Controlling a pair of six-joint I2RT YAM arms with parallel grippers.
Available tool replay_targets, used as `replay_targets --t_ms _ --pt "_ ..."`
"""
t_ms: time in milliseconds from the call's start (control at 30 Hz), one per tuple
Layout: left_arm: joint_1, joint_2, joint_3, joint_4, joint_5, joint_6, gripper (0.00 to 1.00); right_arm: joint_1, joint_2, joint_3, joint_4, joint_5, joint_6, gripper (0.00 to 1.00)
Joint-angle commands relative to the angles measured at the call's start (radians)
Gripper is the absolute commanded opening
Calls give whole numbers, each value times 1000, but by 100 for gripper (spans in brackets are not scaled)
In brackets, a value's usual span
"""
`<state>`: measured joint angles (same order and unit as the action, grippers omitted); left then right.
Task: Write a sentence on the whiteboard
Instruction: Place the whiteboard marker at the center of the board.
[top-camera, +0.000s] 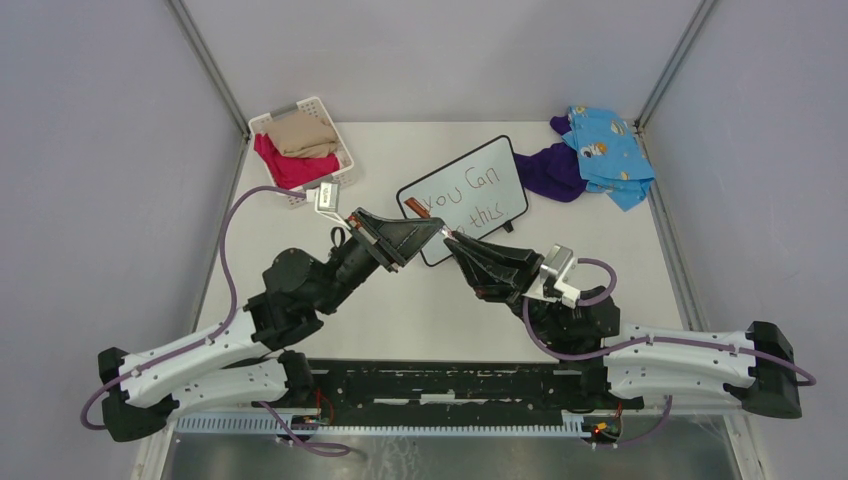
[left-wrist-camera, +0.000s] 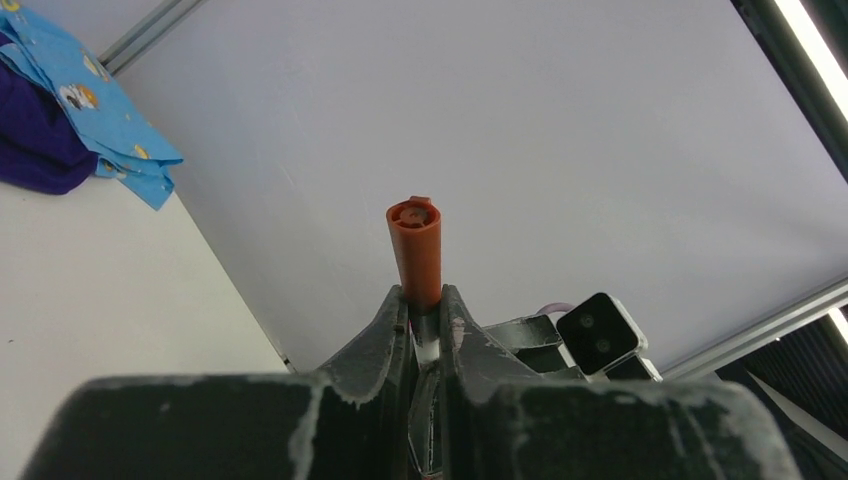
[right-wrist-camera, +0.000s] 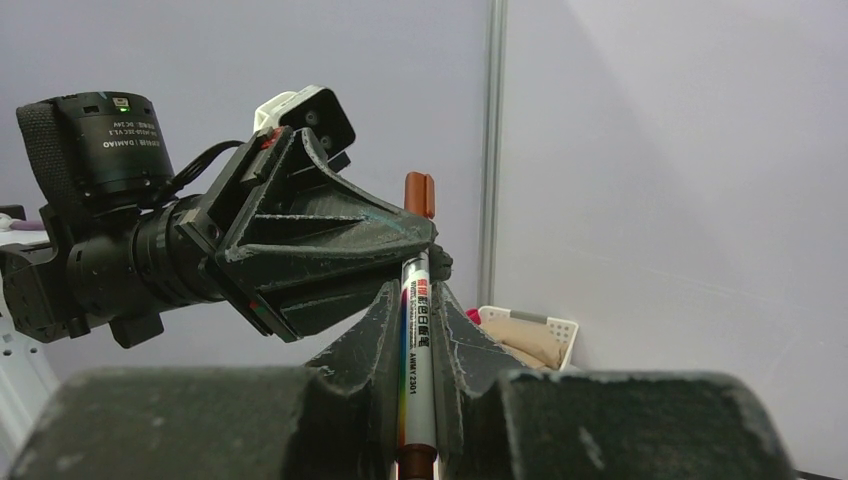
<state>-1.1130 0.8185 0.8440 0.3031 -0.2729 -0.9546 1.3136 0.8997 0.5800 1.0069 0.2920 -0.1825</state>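
Note:
The whiteboard (top-camera: 497, 163) lies tilted at mid-table, and the sentence (top-camera: 462, 200) on it reads "you can", then a partly hidden word, then "this", in dark marker. Both grippers meet above its near left corner. My right gripper (right-wrist-camera: 417, 300) is shut on the white barrel of a marker (right-wrist-camera: 416, 345), which points up and away. My left gripper (left-wrist-camera: 425, 300) is shut on the marker's brown cap (left-wrist-camera: 415, 245) from the opposite side. The cap's end pokes out past the fingers (top-camera: 414, 207). In the top view, the left gripper (top-camera: 437, 228) and right gripper (top-camera: 452, 240) are tip to tip.
A white basket (top-camera: 345, 152) holding beige and red cloth stands at the back left. Purple and blue patterned cloths (top-camera: 600, 152) lie at the back right beside the whiteboard. Grey walls enclose the table on three sides.

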Motion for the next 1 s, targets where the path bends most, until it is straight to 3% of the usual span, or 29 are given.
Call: replay_targets --t_ms 0,133,300,533,800,967 --pt "3 -3 9 18 -17 31 6 2 -15 7 21 23 28 6" --pt "5 -23 2 -14 -66 51 2 2 -38 -3 -13 22 32 52" --pt "11 -49 35 -108 -130 111 2 1 -88 -10 -116 26 19 80" --pt "15 6 244 -569 -323 333 2 2 -240 -52 -438 77 -7 82" --pt "73 158 434 -1097 -548 479 2 2 -340 -127 -663 347 23 81" --pt "343 244 376 -1167 -314 492 2 2 -310 -168 -669 397 24 81"
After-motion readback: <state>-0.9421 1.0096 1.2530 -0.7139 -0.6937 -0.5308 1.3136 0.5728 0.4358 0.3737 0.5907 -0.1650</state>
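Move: The marker is gripped by both my hands, its middle about 3 cm below my left hand and 2 cm to its right, and about 2 cm above my right hand. From my left hand the whiteboard's middle lies some 30 cm ahead, 6 cm right and 33 cm down; from my right, 32 cm ahead, 5 cm right and equally low. The laundry basket sits about 43 cm ahead, 29 cm left and 37 cm below my left hand. My right fingers open wide and let go of the marker's body, then my right hand drops about 13 cm, backing off to the right. Keeping my left fingers shut near the cap, I carry the marker left, down and forward, about 18 cm in all and gathering speed, while that wrist rolls and swings counter-clockwise until the fingers point forward and slightly down. ##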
